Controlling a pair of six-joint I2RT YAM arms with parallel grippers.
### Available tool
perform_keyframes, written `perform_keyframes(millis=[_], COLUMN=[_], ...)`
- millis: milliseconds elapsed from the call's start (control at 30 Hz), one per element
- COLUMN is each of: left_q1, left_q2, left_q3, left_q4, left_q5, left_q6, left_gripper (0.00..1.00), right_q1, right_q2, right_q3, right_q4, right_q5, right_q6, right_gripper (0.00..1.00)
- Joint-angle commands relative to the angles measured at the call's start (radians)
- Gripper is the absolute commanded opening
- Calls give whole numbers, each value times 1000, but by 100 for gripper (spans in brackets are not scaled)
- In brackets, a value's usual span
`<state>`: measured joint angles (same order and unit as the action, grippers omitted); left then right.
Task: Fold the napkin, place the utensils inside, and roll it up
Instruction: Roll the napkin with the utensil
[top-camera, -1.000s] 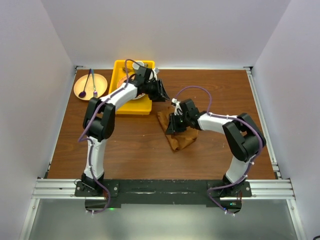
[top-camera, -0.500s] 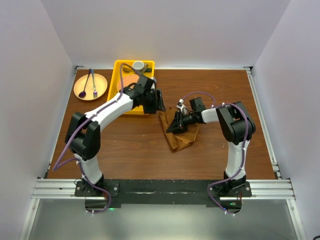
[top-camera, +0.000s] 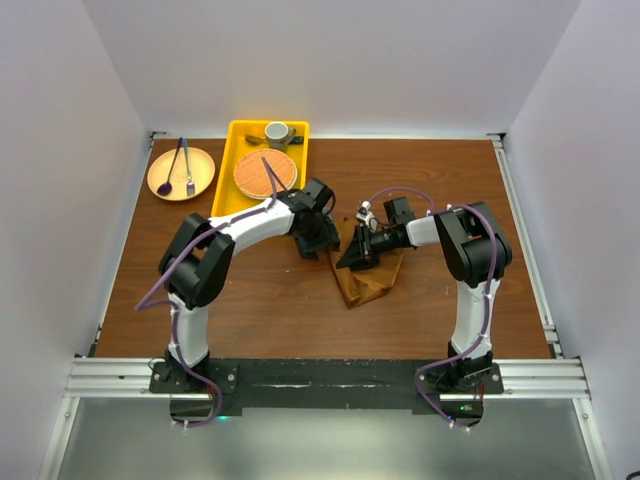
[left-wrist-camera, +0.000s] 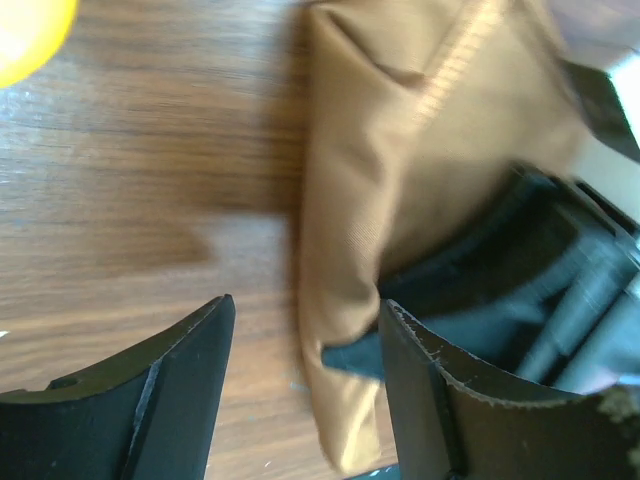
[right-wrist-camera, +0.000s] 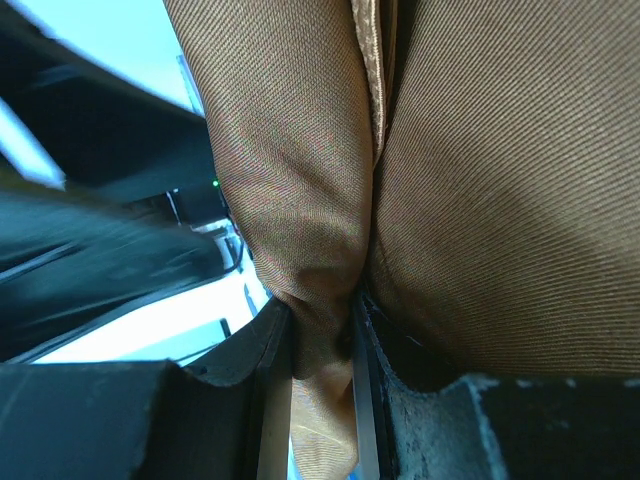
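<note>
The rust-brown napkin (top-camera: 368, 285) lies bunched on the table right of centre. My right gripper (top-camera: 352, 258) is shut on a fold at its left side; in the right wrist view the jaws (right-wrist-camera: 320, 325) pinch the napkin (right-wrist-camera: 480, 150), which hangs past them. My left gripper (top-camera: 318, 240) stands open just left of the cloth. In the left wrist view its jaws (left-wrist-camera: 305, 305) straddle the napkin's (left-wrist-camera: 380, 150) hanging edge without pressing it, with the right gripper's black fingers (left-wrist-camera: 470, 300) close behind. The utensils are on the plate.
A yellow tray (top-camera: 240, 190) at the back left holds a round orange woven mat (top-camera: 265, 172) and a small cup (top-camera: 277, 132). Left of it a tan plate (top-camera: 200, 165) carries a purple spoon (top-camera: 165, 186) and a dark fork (top-camera: 189, 180). Bare wood surrounds the napkin.
My left gripper has come down from the tray's front edge to the napkin's left side and opened wider. The right gripper keeps its hold on the cloth while its arm has shifted.
</note>
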<state>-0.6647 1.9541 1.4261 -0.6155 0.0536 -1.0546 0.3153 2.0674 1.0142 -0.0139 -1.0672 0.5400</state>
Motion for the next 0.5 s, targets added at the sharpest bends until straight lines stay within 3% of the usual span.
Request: perform_keyframes(millis=[0,233,367,467], left_q1=[-13,-21,-24,-26], left_q2=[45,120,134,141], left_q3=[34,88,77,74], left_q4=[23,14,-9,-29], left_q5=[-24,-43,-51,-103], left_q6=[-110,-166,-199,-199], left_gripper=[65,59,47,28], right_q1=[1,1,1,1], right_q2=[20,26,25,22], right_q3=[-19,-20,-22,-14], right_q4=[-43,-35,-32,-46], right_q5=[70,64,65,76], right_q6=[-14,-21,-26,-40], right_gripper=[0,0,0,1])
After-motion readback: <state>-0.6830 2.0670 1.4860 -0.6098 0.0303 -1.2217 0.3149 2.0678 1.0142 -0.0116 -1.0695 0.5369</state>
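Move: The rolled edge of the napkin where my left fingers will close lies about 3 cm below them, 2 cm to their right and 1 cm ahead. My right fingers already grip the same roll; from them that spot is some 3 cm ahead and 2 cm left, nearly level. From my left hand, the loose napkin spreads around 12 cm right and 5 cm back, and the yellow tray's middle is roughly 17 cm ahead and 15 cm left. I sink my left hand about 3 cm onto the rolled edge, its open fingers straddling it, easing rightward and slightly forward as it turns some 10 degrees counter-clockwise. Near the bottom I start closing those fingers around the roll, just ahead of my right fingertips. My right hand stays still and keeps its pinch. ##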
